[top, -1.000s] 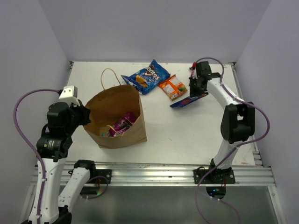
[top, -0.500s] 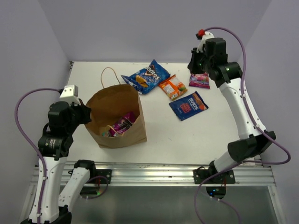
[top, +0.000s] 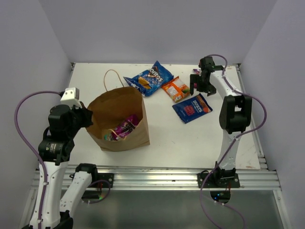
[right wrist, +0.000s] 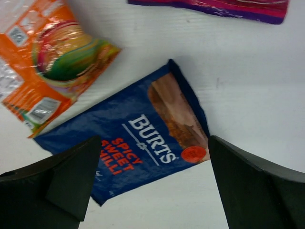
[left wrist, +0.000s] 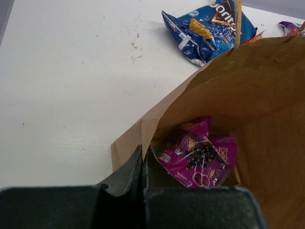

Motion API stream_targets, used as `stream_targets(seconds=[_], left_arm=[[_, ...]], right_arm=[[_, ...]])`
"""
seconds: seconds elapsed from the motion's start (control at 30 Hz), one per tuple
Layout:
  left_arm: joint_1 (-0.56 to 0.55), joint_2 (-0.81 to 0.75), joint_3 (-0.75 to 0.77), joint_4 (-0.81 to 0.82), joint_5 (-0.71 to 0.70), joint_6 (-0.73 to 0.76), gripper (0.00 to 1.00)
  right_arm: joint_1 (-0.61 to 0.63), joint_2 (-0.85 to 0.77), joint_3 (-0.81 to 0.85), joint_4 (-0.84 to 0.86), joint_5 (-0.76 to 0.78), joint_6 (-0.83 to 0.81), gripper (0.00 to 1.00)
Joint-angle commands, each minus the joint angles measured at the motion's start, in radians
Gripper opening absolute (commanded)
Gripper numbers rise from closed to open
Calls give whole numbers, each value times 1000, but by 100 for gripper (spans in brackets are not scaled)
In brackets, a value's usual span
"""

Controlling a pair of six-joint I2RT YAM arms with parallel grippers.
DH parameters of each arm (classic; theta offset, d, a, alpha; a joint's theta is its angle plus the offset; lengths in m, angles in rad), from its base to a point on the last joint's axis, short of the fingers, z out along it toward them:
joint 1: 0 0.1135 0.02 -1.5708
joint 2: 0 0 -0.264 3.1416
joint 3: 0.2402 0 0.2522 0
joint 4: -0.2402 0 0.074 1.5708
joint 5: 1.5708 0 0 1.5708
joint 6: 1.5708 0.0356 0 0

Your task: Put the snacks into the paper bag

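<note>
The brown paper bag (top: 125, 106) stands open at the left, and my left gripper (top: 87, 117) is shut on its near rim (left wrist: 143, 143). Inside lies a purple packet (left wrist: 200, 152). Flat on the table lies the dark blue packet with a red label (top: 192, 108), between the spread fingers of my open right gripper (right wrist: 155, 176), which hovers just above it and holds nothing. The orange packet (right wrist: 47, 57) lies to its left. The pink-magenta packet (right wrist: 214, 7) lies beyond it. The blue chip bag (top: 148, 78) lies behind the paper bag.
The bag's loop handle (top: 110, 76) stands up from its back rim. Walls close the table in at the back and on both sides. The right arm's elbow (top: 234, 114) hangs over the table's right part.
My right gripper has opened and let go of the dark blue packet, which now lies flat. The right arm swung up, then came back down over it. The left arm has not moved.
</note>
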Motion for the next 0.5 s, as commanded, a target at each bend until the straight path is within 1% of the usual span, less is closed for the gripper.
stream_targets(seconds=[0.0, 0.1, 0.23, 0.3, 0.47], left_arm=[[-4, -7, 16, 7, -13, 1, 0], [-4, 1, 19, 4, -13, 3, 0], [-4, 17, 19, 22, -13, 1, 0], [-4, 27, 18, 28, -13, 0, 0], [-4, 36, 9, 48, -12, -2, 0]], right_arm=[[-84, 7, -23, -4, 4, -18, 99], [-119, 30, -75, 20, -53, -17, 99], [-123, 63, -116, 37, -96, -18, 98], [-121, 72, -139, 37, -146, -20, 97], [-123, 43, -217, 71, -205, -26, 93]])
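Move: The Burts chili packet lies under the right hand and towards its base: its middle is about 5 cm back, 3 cm left and 8 cm below. At a similar height, the orange packet is some 5 cm ahead and 12 cm left, the pink packet around 14 cm ahead and 5 cm right. From the left hand, on the paper bag's rim, the Burts packet is roughly 19 cm ahead, 42 cm right and 26 cm below. Down and to the right, drawing back a little: the right hand sinks about 7 cm, swings some 6 cm right and then returns about 2 cm left, to the Burts packet's right end. The wrist tips roughly 10 degrees steeper. The fingers stay wide open and end straddling that edge, the left finger coming onto the packet. ##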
